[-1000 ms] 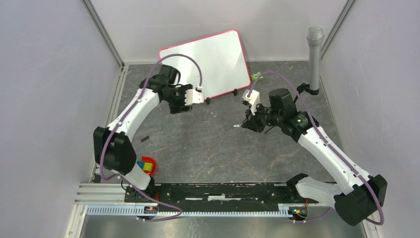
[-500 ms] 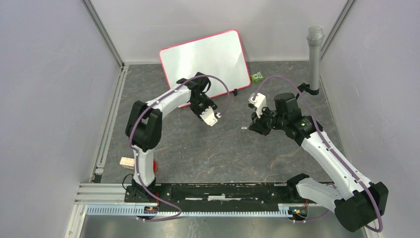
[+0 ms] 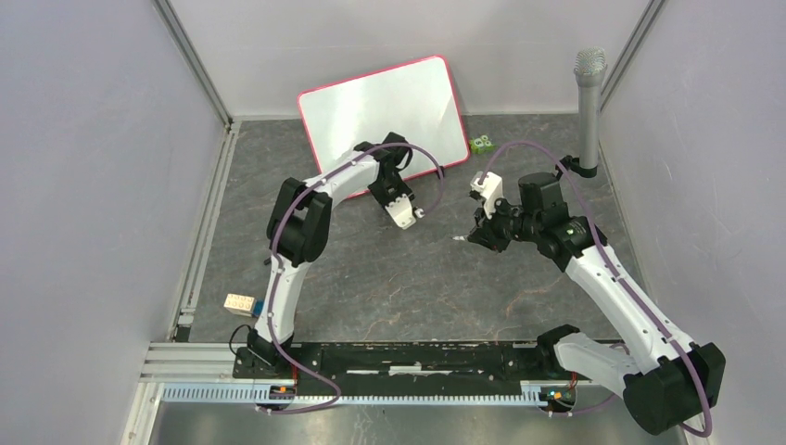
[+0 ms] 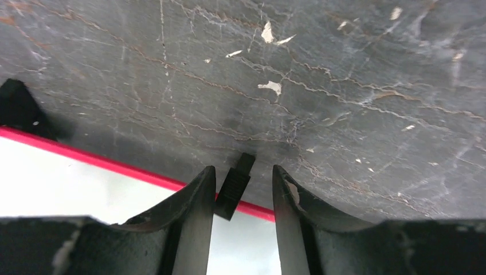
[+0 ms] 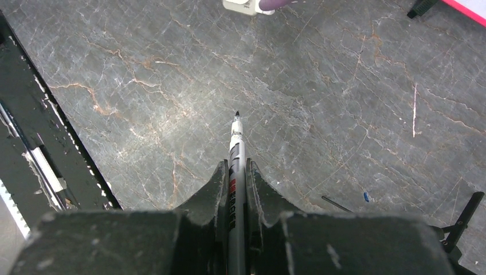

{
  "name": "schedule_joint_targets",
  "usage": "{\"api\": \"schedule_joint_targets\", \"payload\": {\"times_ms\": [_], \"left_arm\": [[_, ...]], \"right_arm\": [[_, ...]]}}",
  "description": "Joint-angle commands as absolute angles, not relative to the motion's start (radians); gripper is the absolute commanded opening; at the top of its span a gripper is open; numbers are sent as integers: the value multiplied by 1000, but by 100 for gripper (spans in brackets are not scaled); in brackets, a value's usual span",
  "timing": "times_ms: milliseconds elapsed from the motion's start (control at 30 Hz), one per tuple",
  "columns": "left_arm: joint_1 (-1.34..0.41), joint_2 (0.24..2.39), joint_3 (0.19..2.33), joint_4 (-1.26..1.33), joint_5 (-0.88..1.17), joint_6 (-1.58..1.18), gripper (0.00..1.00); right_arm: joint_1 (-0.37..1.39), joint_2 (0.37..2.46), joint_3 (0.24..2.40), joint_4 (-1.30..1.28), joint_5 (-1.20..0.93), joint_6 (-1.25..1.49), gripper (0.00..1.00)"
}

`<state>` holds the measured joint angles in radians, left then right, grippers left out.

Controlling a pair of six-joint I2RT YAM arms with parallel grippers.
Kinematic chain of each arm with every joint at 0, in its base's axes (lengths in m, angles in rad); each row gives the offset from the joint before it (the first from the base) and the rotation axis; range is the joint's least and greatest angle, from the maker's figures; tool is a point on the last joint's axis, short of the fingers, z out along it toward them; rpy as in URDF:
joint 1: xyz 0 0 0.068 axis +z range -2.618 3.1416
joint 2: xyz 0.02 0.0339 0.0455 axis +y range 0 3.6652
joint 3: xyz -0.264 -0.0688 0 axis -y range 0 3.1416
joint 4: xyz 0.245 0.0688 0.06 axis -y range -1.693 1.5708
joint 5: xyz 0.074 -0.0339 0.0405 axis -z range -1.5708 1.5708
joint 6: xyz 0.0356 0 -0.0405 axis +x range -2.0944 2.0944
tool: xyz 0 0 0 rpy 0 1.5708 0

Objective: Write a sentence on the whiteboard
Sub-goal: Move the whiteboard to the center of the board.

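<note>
The whiteboard [image 3: 380, 107], white with a thin red frame, lies tilted at the back of the table. Its face looks bare white, and the sentence is out of view. My left gripper [image 3: 387, 185] reaches its near edge. In the left wrist view the left gripper [image 4: 240, 172] is open, with a small black foot [image 4: 235, 188] of the whiteboard [image 4: 86, 183] between the fingers, close to the left one. My right gripper [image 5: 236, 167] is shut on a grey marker [image 5: 235, 146], bare tip forward, above the table right of centre. From above, the marker [image 3: 461, 239] points left.
A grey microphone-like post [image 3: 589, 102] stands at the back right. A small green piece [image 3: 480, 145] lies beside the board's right corner. A beige block [image 3: 239, 302] sits near the left arm's base. A black rail [image 3: 417, 357] runs along the near edge.
My left arm has swung right to the board's near edge, and its jaws have narrowed around the black foot. My right arm drifted slightly right with the marker.
</note>
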<state>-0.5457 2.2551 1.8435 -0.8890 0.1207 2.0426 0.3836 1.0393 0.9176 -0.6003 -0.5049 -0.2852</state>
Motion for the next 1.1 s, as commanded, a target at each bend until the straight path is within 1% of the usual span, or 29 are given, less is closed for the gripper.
{"api": "schedule_joint_targets", "payload": {"times_ms": [0, 67, 133, 200, 267, 333, 600, 733, 867, 1067], "left_arm": [[-545, 2304, 1920, -910, 40, 2285, 45], [-544, 2314, 1930, -910, 20, 2300, 37], [-546, 2306, 1914, -910, 18, 2331, 25], [-554, 2277, 1877, -908, 21, 2351, 17], [-569, 2249, 1837, -909, 11, 2350, 10], [-581, 2211, 1793, -911, 10, 2358, 7], [-620, 2112, 1685, -969, -32, 2388, 2], [-665, 2052, 1655, -1051, -63, 2365, 2], [-742, 1981, 1581, -1106, -88, 2299, 2], [-906, 1902, 1486, -1165, -131, 2054, 2]], "right_arm": [[372, 1022, 933, -580, -535, -282, 0], [368, 1020, 933, -580, -540, -282, 0], [367, 1020, 933, -580, -544, -282, 0], [365, 1020, 933, -580, -546, -284, 0], [365, 1020, 936, -580, -549, -284, 0], [365, 1020, 940, -580, -554, -284, 0], [364, 1019, 972, -586, -569, -278, 0], [364, 1007, 984, -587, -569, -276, 0], [364, 994, 1001, -591, -573, -272, 0], [363, 968, 1017, -598, -578, -270, 0]]}}
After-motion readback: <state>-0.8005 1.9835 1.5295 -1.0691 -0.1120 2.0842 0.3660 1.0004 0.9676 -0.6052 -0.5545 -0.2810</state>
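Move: The whiteboard's left clip sits between the left gripper's open fingers, about 1 cm ahead of them and 2 cm below. The right clip lies some 12 cm to the gripper's right and 5 cm farther out, at the same height. The whiteboard's middle is about 15 cm ahead and 1 cm left, and the green block 12 cm ahead and 21 cm right. From the right hand, the left clip is roughly 22 cm forward, 21 cm left and 17 cm lower. Ease the left gripper about 1 cm forward and down over the left clip on the whiteboard's near edge, and close the fingers to pinch it. Then draw the clip back towards the bases, some 14 cm and gathering speed, lifting about 3 cm late on while the wrist turns 15 degrees clockwise. With the right hand, keep gripping the marker and rise about 3 cm. ##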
